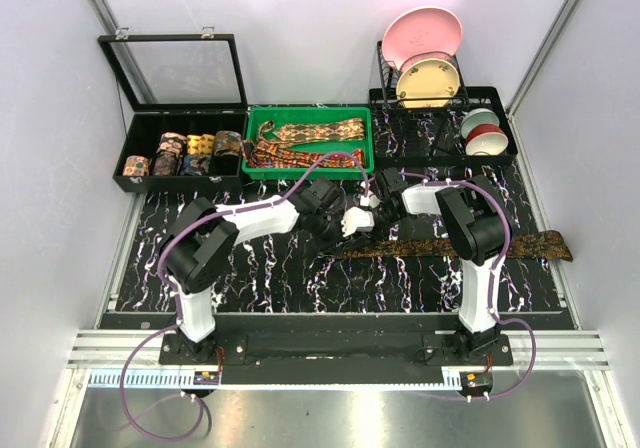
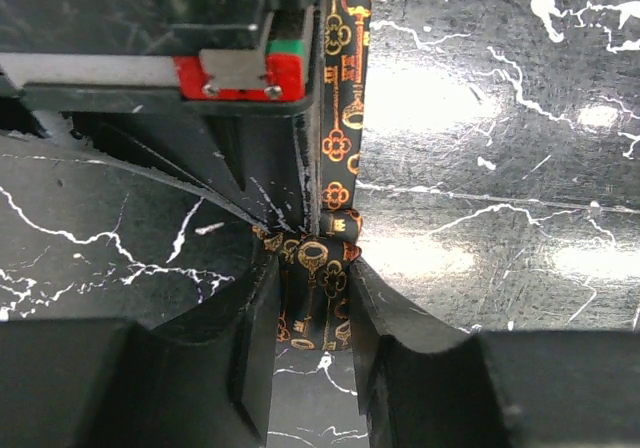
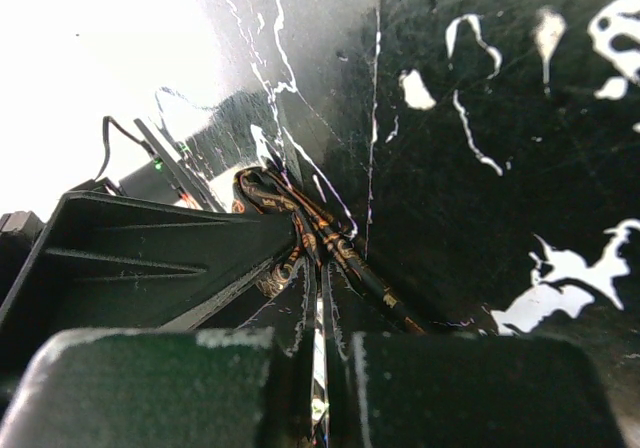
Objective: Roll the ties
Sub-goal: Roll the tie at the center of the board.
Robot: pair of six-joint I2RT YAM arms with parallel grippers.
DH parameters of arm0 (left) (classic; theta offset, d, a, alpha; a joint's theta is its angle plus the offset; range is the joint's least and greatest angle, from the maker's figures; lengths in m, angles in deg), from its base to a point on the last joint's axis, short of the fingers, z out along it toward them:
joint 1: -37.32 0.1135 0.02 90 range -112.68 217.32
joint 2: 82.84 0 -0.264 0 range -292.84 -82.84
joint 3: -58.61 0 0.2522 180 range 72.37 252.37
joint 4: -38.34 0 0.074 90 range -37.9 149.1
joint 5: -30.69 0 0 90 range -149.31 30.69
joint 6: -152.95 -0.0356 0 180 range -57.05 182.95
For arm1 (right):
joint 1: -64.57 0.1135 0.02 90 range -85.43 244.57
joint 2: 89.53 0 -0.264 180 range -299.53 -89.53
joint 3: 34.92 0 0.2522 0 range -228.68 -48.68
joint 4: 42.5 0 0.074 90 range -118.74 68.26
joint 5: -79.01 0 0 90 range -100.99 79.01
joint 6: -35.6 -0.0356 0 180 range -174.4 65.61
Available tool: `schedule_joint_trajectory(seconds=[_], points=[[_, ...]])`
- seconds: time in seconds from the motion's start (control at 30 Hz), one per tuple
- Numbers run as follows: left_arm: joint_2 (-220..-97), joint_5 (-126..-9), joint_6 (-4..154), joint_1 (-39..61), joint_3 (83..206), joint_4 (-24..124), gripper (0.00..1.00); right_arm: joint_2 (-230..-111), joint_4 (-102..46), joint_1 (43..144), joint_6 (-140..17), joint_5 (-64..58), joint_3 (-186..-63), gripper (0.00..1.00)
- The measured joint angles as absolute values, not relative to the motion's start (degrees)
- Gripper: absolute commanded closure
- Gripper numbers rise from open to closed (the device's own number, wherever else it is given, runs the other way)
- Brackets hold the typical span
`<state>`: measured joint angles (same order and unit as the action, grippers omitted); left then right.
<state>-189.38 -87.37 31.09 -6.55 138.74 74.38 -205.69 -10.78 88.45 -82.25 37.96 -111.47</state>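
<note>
One tie (image 1: 480,246), dark with a gold key pattern, lies flat across the marble table (image 1: 260,278) and reaches toward the right edge. Its left end is folded into a small roll (image 2: 318,283). My left gripper (image 2: 313,268) is shut on that roll, one finger pressing each side. From there the tie (image 2: 345,88) runs away over the table. My right gripper (image 3: 318,258) has its fingers together, pinching the tie's fold (image 3: 270,196) at their tips. Both grippers meet at the table's middle, the left gripper (image 1: 352,223) just left of the right gripper (image 1: 372,206).
A green tray (image 1: 255,133) at the back holds loose ties (image 1: 310,130). Left of it an open black box (image 1: 130,140) holds several coiled ties (image 1: 185,153). A dish rack (image 1: 385,68) with plates (image 1: 425,33) and bowls (image 1: 480,133) stands at the back right.
</note>
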Motion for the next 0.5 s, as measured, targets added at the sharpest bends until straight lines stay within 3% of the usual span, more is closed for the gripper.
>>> schedule_joint_trajectory(seconds=[0.27, 0.43, 0.5], points=[[-190.0, -86.1, 31.1, -7.1, 139.7, 74.5, 0.68, -205.2, -10.7, 86.9, -82.9, 39.2, -111.3, 0.82], [-190.6, -85.6, 31.3, -7.2, 140.7, 75.3, 0.68, -201.9, -10.5, 84.2, -83.7, 41.2, -111.0, 0.66], [-190.6, -85.5, 31.4, -7.3, 140.8, 75.5, 0.68, -200.8, -11.2, 84.0, -84.4, 42.3, -111.0, 0.65]])
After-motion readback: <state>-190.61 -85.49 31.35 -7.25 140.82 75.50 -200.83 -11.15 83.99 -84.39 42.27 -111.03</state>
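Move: The rolled part of the tie already sits between my left fingers. From my right hand, shut at the edge of the tie beside the roll, it lies about 3 cm to the left and 1 cm back, at about the same height. The unrolled strip runs off to the right, its middle some 23 cm right of my right hand and 1 cm back. The green tray's middle is about 25 cm ahead and 12 cm left of that hand. My right hand lets go beside the roll: its shut fingers part to roughly a third open as it comes free of the tie, rising about 4 cm while drawing some 2 cm forward and a little to the right, away from the roll. Meanwhile my left hand stays put, low over the board, and keeps the roll between its fingers. ##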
